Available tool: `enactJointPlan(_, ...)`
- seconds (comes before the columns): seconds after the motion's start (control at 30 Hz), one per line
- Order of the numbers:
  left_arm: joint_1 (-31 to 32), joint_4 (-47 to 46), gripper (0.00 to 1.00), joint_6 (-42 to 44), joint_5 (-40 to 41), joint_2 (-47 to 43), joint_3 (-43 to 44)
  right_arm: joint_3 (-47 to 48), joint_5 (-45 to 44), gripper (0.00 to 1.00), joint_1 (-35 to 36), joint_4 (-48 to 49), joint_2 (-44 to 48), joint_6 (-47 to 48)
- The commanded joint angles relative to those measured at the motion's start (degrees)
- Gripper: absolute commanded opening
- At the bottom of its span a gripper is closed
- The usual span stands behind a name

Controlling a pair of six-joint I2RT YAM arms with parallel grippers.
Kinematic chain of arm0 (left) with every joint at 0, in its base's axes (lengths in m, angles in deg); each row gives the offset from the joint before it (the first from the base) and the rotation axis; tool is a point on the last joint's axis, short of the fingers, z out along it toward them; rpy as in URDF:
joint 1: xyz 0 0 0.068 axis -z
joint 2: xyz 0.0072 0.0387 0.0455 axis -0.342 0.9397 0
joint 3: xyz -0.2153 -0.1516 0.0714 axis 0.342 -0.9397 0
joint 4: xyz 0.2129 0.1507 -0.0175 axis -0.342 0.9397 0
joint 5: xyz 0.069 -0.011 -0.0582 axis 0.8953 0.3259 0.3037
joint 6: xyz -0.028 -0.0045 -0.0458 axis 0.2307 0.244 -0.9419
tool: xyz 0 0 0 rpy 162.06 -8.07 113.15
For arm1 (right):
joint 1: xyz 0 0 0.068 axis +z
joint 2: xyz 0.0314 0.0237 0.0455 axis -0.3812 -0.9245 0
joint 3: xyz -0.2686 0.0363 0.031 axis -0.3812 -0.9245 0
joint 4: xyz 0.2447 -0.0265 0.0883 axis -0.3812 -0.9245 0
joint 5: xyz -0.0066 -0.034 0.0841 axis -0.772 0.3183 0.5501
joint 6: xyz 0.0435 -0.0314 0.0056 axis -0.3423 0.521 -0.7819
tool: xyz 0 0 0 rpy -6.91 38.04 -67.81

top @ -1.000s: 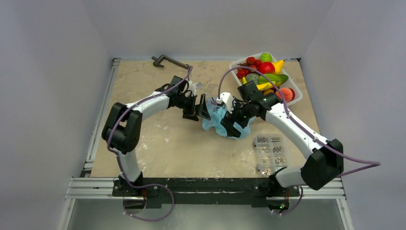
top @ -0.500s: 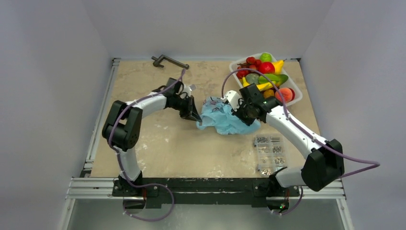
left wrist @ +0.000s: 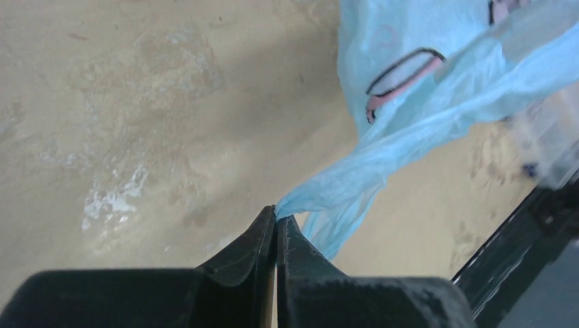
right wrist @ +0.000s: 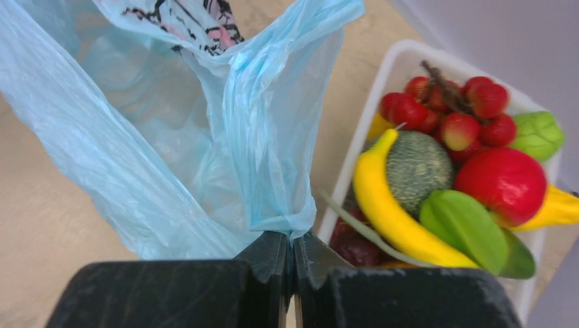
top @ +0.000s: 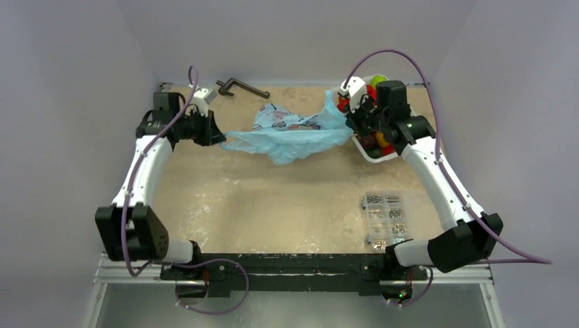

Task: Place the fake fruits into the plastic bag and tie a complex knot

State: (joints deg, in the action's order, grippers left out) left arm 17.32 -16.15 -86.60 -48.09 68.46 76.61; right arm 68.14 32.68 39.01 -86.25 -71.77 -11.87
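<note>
The light-blue plastic bag [top: 287, 133] is stretched wide above the table's far half, with its white printed patch [top: 276, 118] showing. My left gripper [top: 217, 137] is shut on the bag's left end [left wrist: 321, 198]. My right gripper [top: 349, 121] is shut on the bag's right end [right wrist: 273, 137]. The fake fruits [right wrist: 444, 171] lie in the white tray [right wrist: 382, 89] right of the bag: a yellow banana, a red round piece, green pieces and dark red grapes. In the top view my right arm hides most of the fruits [top: 377, 80].
A clear box of metal screws [top: 384, 220] lies at the near right. A dark metal clamp [top: 240, 87] lies at the far edge. The tray [top: 372, 154] sits in the far right corner. Walls close in on both sides.
Both arms have swung outward and away from me, pulling the crumpled bag off the table's middle and stretching it wide. The right gripper now hangs over the tray.
</note>
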Motion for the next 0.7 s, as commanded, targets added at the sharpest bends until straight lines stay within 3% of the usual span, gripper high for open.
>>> enactJointPlan(0.0, 0.3, 8.2, 0.0, 31.5, -0.6, -13.2, -9.5, -8.1, 10.6, 0.0, 1.4, -3.6, 3.5, 2.6)
enactJointPlan(0.07, 1.9, 10.7, 0.0, 42.4, 0.2, -17.7, -18.4, -16.8, 11.3, 0.0, 4.9, -2.3, 6.8, 8.8)
enactJointPlan(0.17, 8.1, 9.1, 0.0, 51.9, 7.2, -21.7, -29.2, -27.7, 7.5, 0.0, 11.3, 0.3, 9.8, 16.6)
enactJointPlan(0.23, 9.3, 9.1, 0.11, 51.9, 8.1, -22.3, -31.2, -31.1, 5.9, 0.0, 13.2, 1.4, 10.3, 19.6)
enactJointPlan(0.4, 7.6, 14.2, 0.62, 29.8, 1.5, -17.4, -17.7, -29.8, 6.1, 0.0, 13.7, 0.8, 9.3, 19.3)
enactJointPlan(0.43, 7.0, 14.4, 0.68, 24.6, -1.7, -15.4, -13.8, -29.4, 6.4, 0.0, 13.8, 1.2, 9.3, 18.8)
enactJointPlan(0.5, 6.9, 13.3, 0.94, 16.0, -7.3, -11.3, -7.7, -29.5, 6.6, 0.0, 13.8, 3.2, 10.0, 18.0)
enactJointPlan(0.57, 7.5, 7.7, 1.0, 7.3, -9.5, -7.7, -4.1, -30.3, 6.9, 0.0, 13.8, 5.2, 11.2, 17.9)
enactJointPlan(0.67, 9.0, -1.7, 1.0, -3.8, -4.3, -0.1, -1.0, -32.2, 6.5, 0.0, 13.8, 7.7, 12.7, 18.3)
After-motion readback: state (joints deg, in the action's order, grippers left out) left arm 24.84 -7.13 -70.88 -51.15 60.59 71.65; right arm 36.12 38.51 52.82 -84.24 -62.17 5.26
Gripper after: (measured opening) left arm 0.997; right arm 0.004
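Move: Both grippers already pinch the plastic bag's rim, stretched between them. The open table it is taken to centres about 15 cm back, 15 cm to the right and 16 cm below the left hand; from the right hand, some 17 cm back, 15 cm left and 20 cm below. The fruit bin stands roughly 12 cm right of the right hand, 4 cm ahead and 17 cm below; the black hooked tool lies about 16 cm ahead and 1 cm right of the left hand, 15 cm below. Down and back in one quick swing, both arms sweep the bag towards the bases, each travelling about 20 cm, the left turning clockwise and the right counter-clockwise. Near the bottom the left fingers open wide and release the rim; that hand then retreats forward and up, turning partly back. The right stays low, keeping its pinch and barely rising. ##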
